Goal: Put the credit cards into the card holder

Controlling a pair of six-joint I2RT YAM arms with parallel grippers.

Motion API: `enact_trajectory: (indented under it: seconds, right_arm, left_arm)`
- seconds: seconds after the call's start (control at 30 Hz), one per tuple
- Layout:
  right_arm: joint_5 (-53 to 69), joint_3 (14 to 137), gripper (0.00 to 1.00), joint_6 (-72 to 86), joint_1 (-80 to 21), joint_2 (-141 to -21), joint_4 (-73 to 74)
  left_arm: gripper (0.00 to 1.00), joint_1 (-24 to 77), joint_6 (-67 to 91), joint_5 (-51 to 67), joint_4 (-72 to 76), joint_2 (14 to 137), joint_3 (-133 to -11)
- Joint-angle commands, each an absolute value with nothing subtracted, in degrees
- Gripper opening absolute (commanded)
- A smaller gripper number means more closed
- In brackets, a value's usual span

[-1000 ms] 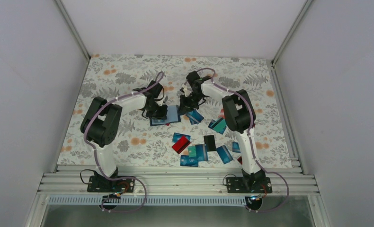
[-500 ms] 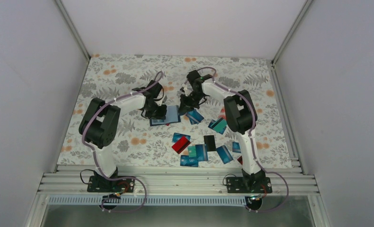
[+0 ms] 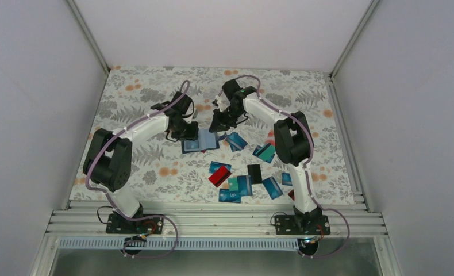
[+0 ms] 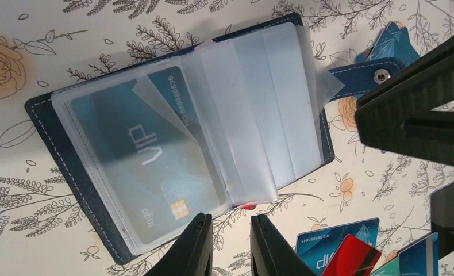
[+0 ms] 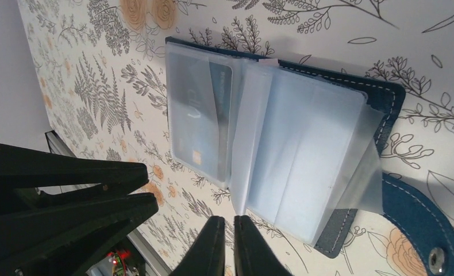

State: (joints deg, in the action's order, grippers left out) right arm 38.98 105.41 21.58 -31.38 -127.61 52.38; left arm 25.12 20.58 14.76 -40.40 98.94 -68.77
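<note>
The card holder (image 3: pixel 200 140) lies open on the floral cloth, its clear sleeves fanned out (image 4: pixel 253 109). A blue VIP credit card (image 4: pixel 150 167) sits in the left sleeve. A red sliver (image 4: pixel 247 205) peeks from under the sleeves. My left gripper (image 4: pixel 231 247) hovers at the holder's near edge, slightly open and holding nothing. My right gripper (image 5: pixel 229 247) is shut on the opposite side; an upright sleeve (image 5: pixel 243 144) ends right at its tips, and I cannot tell if it is pinched. Loose credit cards (image 3: pixel 236 185) lie nearer the arm bases.
The holder's blue strap with a snap (image 4: pixel 365 77) sticks out toward the right gripper (image 4: pixel 420 123). A red card (image 3: pixel 219 177) and a black card (image 3: pixel 254 172) lie among the loose blue ones. More cards (image 3: pixel 265 152) sit right of the holder. White walls enclose the cloth.
The left arm has swung outward, and its gripper has drawn back off the holder with its fingers parted a little. The right gripper shifted slightly toward the back, staying shut.
</note>
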Motion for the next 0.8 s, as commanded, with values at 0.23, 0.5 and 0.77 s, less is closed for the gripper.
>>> enact_trajectory:
  seconds: [0.23, 0.5, 0.77]
  right_arm:
    - [35.95, 104.55, 0.18, 22.53, -31.97, -127.88, 51.34]
    - [38.94, 101.21, 0.28, 22.01, -30.29, -127.92, 48.27]
    - [39.17, 99.65, 0.34, 21.21, -29.98, -129.1, 48.22]
  left_arm:
    - [0.31, 25.44, 20.12, 18.3, -38.94, 102.36, -72.9]
    - [0.32, 26.28, 19.95, 18.75, -39.19, 108.6, -77.55]
    - [0.56, 28.37, 20.08, 12.3, -41.86, 112.65, -80.42]
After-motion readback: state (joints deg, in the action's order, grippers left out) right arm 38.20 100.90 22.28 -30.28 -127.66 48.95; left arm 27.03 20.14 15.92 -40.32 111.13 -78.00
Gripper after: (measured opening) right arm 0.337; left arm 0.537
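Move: The right-hand pocket pages of the open card holder lie about 6 cm to the left hand's right, 3 cm ahead and 6 cm below; the filled left pocket is 2 cm to its left, 3 cm ahead. From the right hand the same pages are almost straight below, 7 cm down, about 1 cm ahead and 1 cm left. The strap-side blue cards lie 10 cm to that hand's right, 1 cm ahead; the near red card some 12 cm back, 3 cm right. The left hand, empty, swings some 4 cm forward and to the right at even height, from beside the filled pocket to over the holder's right-hand pages, then sinks about 3 cm towards them while its nearly shut fingers spread to about half open. The right hand, also empty, parts its shut fingers to about a third and lowers some 2 cm towards the same pages, easing about 1 cm right towards their outer, strap-side edge, with hardly any wrist turn in either hand. ##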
